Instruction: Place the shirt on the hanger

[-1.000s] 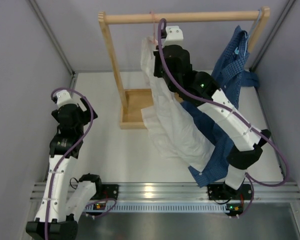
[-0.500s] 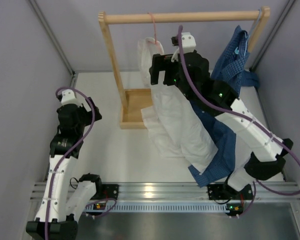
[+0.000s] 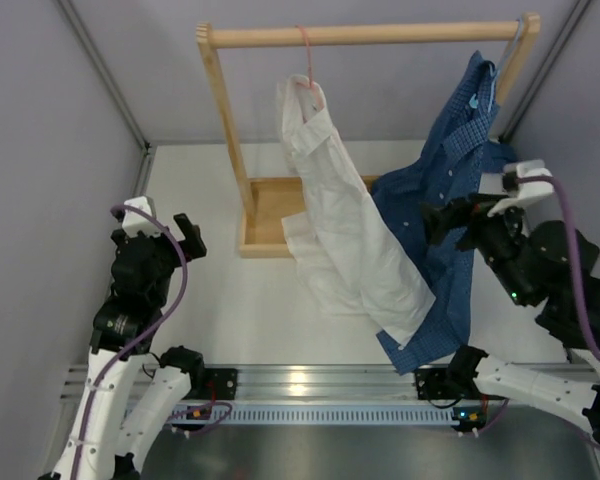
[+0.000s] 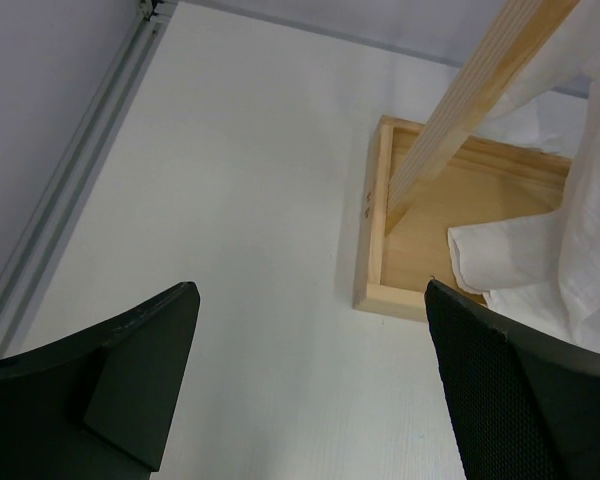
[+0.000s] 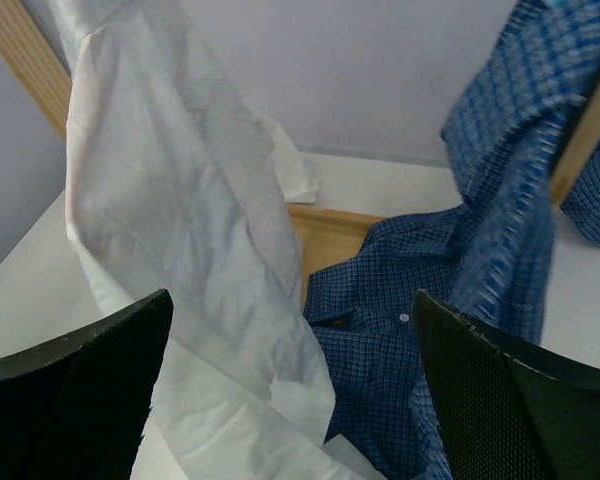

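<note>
The white shirt hangs from the pink hanger, whose hook is over the wooden rail. The shirt's lower end drapes onto the table. It also shows in the right wrist view and at the edge of the left wrist view. My right gripper is open and empty, off to the right of the shirt, beside the blue shirt. My left gripper is open and empty over the bare table at the left.
A blue checked shirt hangs from the rail's right end and trails to the table's front. The wooden rack's base tray and left post stand at the middle back. Grey walls close in on both sides.
My right gripper has let go near the hanger's top and drawn back right and down, away from the white shirt. The shirt now hangs free. My left arm shifted slightly.
</note>
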You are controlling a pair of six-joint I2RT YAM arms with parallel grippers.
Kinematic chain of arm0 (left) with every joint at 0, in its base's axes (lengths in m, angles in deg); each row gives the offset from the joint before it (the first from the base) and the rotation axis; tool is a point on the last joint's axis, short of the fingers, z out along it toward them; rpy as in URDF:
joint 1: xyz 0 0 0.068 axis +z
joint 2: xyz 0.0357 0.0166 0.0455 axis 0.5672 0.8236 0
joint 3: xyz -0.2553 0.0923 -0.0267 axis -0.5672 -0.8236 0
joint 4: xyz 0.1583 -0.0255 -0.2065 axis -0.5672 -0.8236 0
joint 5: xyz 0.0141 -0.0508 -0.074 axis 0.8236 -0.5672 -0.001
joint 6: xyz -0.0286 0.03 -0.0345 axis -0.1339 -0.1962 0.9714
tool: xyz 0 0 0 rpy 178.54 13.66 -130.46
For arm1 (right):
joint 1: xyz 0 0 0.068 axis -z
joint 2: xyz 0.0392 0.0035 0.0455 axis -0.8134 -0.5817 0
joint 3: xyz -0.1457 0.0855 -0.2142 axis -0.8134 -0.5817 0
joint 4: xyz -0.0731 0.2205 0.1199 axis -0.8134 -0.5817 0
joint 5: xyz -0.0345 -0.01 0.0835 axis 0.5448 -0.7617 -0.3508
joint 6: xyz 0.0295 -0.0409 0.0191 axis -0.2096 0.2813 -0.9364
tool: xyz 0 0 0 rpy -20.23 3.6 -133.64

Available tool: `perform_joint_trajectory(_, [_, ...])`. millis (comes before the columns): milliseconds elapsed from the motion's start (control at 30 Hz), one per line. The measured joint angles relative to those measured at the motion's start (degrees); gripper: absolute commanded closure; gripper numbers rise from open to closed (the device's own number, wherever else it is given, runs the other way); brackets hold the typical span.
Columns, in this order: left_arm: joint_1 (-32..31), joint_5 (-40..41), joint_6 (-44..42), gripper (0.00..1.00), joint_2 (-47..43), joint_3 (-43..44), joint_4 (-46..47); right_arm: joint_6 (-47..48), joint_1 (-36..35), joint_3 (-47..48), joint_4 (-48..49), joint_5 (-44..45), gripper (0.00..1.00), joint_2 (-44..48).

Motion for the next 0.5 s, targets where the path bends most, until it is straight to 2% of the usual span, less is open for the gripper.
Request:
perform_joint_trajectory(167, [-2.08, 5.4, 0.0, 0.02, -3.69, -0.5, -2.08, -0.48, 0.09, -1.22, -3.85, 2.75, 0.0, 11.23])
perform_joint_trajectory(333, [-2.89, 7.91, -0.17, 0.02, -8.63, -3.21, -3.45, -1.7, 0.13, -2.14, -10.19, 8.02, 0.0, 16.76])
perform_joint_trajectory(500, [-3.15, 9.64, -0.26, 0.02, -12.76, -6.05, -3.5, -2.12, 0.15, -8.98, -13.75, 12.26, 0.0, 21.42])
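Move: Nothing is held. The white shirt, already hung, has its middle about 8 cm ahead, 14 left and 18 below the right hand; its hanger is some 14 cm ahead, 20 left, at about hand height. The blue shirt's middle lies about 11 cm ahead, hardly to either side, 20 below. From the left hand the white shirt is roughly 34 cm right, 5 ahead and 6 lower. Touching nothing, the empty right hand withdraws from the white shirt and the hanger towards the robot's right side, about 11 cm right and 5 cm back, slowing and dropping some 5 cm late on, fingers wide open and swinging about 15 degrees clockwise. The left hand, also open, draws back about 4 cm and drifts left, turning slightly counter-clockwise. ##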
